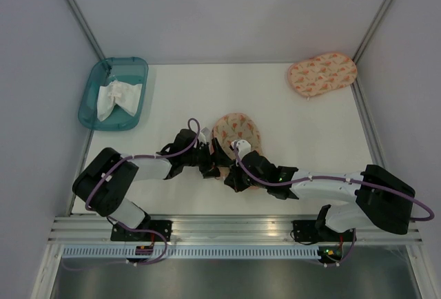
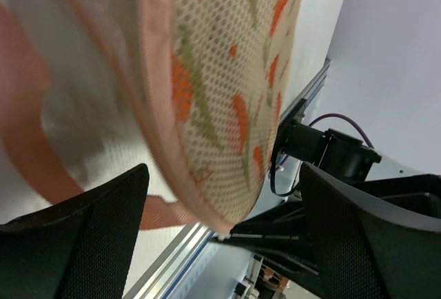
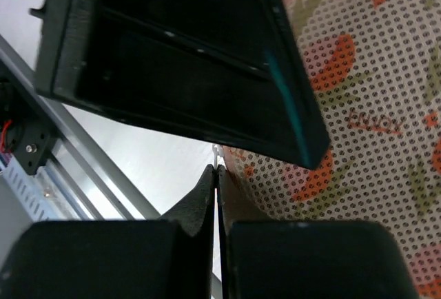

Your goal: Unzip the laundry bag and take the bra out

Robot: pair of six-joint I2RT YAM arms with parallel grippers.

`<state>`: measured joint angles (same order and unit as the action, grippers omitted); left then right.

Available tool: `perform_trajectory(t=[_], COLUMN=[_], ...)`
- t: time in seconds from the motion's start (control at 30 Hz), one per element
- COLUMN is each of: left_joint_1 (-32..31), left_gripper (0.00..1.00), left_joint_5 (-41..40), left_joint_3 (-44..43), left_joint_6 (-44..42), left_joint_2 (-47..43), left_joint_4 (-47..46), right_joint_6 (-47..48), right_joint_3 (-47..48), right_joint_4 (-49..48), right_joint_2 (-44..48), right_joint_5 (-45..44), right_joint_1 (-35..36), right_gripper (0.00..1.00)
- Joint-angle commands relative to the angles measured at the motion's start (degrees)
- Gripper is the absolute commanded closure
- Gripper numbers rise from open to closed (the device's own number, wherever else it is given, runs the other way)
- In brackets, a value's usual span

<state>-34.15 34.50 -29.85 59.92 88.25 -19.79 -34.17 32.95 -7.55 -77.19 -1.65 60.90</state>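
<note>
The laundry bag (image 1: 238, 132), a peach mesh pouch with orange-red print, lies mid-table just beyond both grippers. My left gripper (image 1: 209, 161) is open. In the left wrist view its fingers (image 2: 96, 230) stand wide apart, with the bag's rounded near end (image 2: 220, 71) between them and touching neither. My right gripper (image 1: 232, 175) is at the same near end. In the right wrist view it (image 3: 216, 169) is shut on the small white zipper pull (image 3: 217, 153) at the bag's edge (image 3: 372, 127). The left gripper's black finger (image 3: 172, 58) fills the space above. The bra is hidden.
A second peach printed pouch (image 1: 322, 74) lies at the back right corner. A teal tray (image 1: 93, 99) holding a white cloth (image 1: 117, 98) stands at the back left. Grey walls close three sides. An aluminium rail (image 1: 234, 227) runs along the near edge.
</note>
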Motion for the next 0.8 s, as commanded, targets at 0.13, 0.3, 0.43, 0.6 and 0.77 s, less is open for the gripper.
perform_trajectory(t=[0.13, 0.3, 0.43, 0.6, 0.77], left_joint_1=[-1.2, -0.9, 0.7, 4.7, 6.0], left_gripper=[0.79, 0.98, 0.98, 0.98, 0.98], left_joint_5=[-3.7, -5.0, -4.8, -3.7, 0.2], left_joint_3=[-0.4, -2.7, -4.4, -6.2, -9.6], left_joint_6=[5.3, 3.6, 0.9, -3.0, -7.2], left_joint_2=[1.7, 1.9, 1.7, 1.9, 3.2], left_joint_4=[-9.0, -5.7, -2.0, 1.4, 5.4], right_joint_6=[0.8, 0.5, -0.5, -2.5, -4.5], right_joint_3=[1.7, 1.2, 1.7, -0.3, -0.9], right_joint_4=[-4.3, 1.7, 10.7, 18.3, 25.0], right_joint_2=[0.5, 3.1, 4.1, 6.7, 7.2], right_joint_5=[3.2, 0.3, -4.3, -8.8, -15.7], right_joint_1=[0.1, 0.2, 0.2, 0.1, 0.1], right_gripper=[1.0, 1.0, 1.0, 1.0, 1.0])
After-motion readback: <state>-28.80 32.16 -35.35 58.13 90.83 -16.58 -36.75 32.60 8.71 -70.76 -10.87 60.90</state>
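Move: The bag's edge lies between the left hand's open fingers, only some 1 cm ahead and 1 cm to the right of the hand point, at its height. The zipper pull, already pinched at the right hand's tips, is about 2 cm back and 3 cm right of the left hand. From the right hand, the same edge is about 3 cm ahead and 2 cm left. The bag's body lies some 10 cm ahead, 5 cm right and a few cm below the left hand. Edging about 1 cm forward and right, the left hand shuts its open fingers on the bag's edge beside the zipper pull and then, pinching it, draws it forward some 4 cm and a little left. The right hand, still holding the pull, first creeps under 1 cm left, then swings back right some 6 cm, sinking about 2 cm and turning roughly 15 degrees clockwise, away from the left hand. ##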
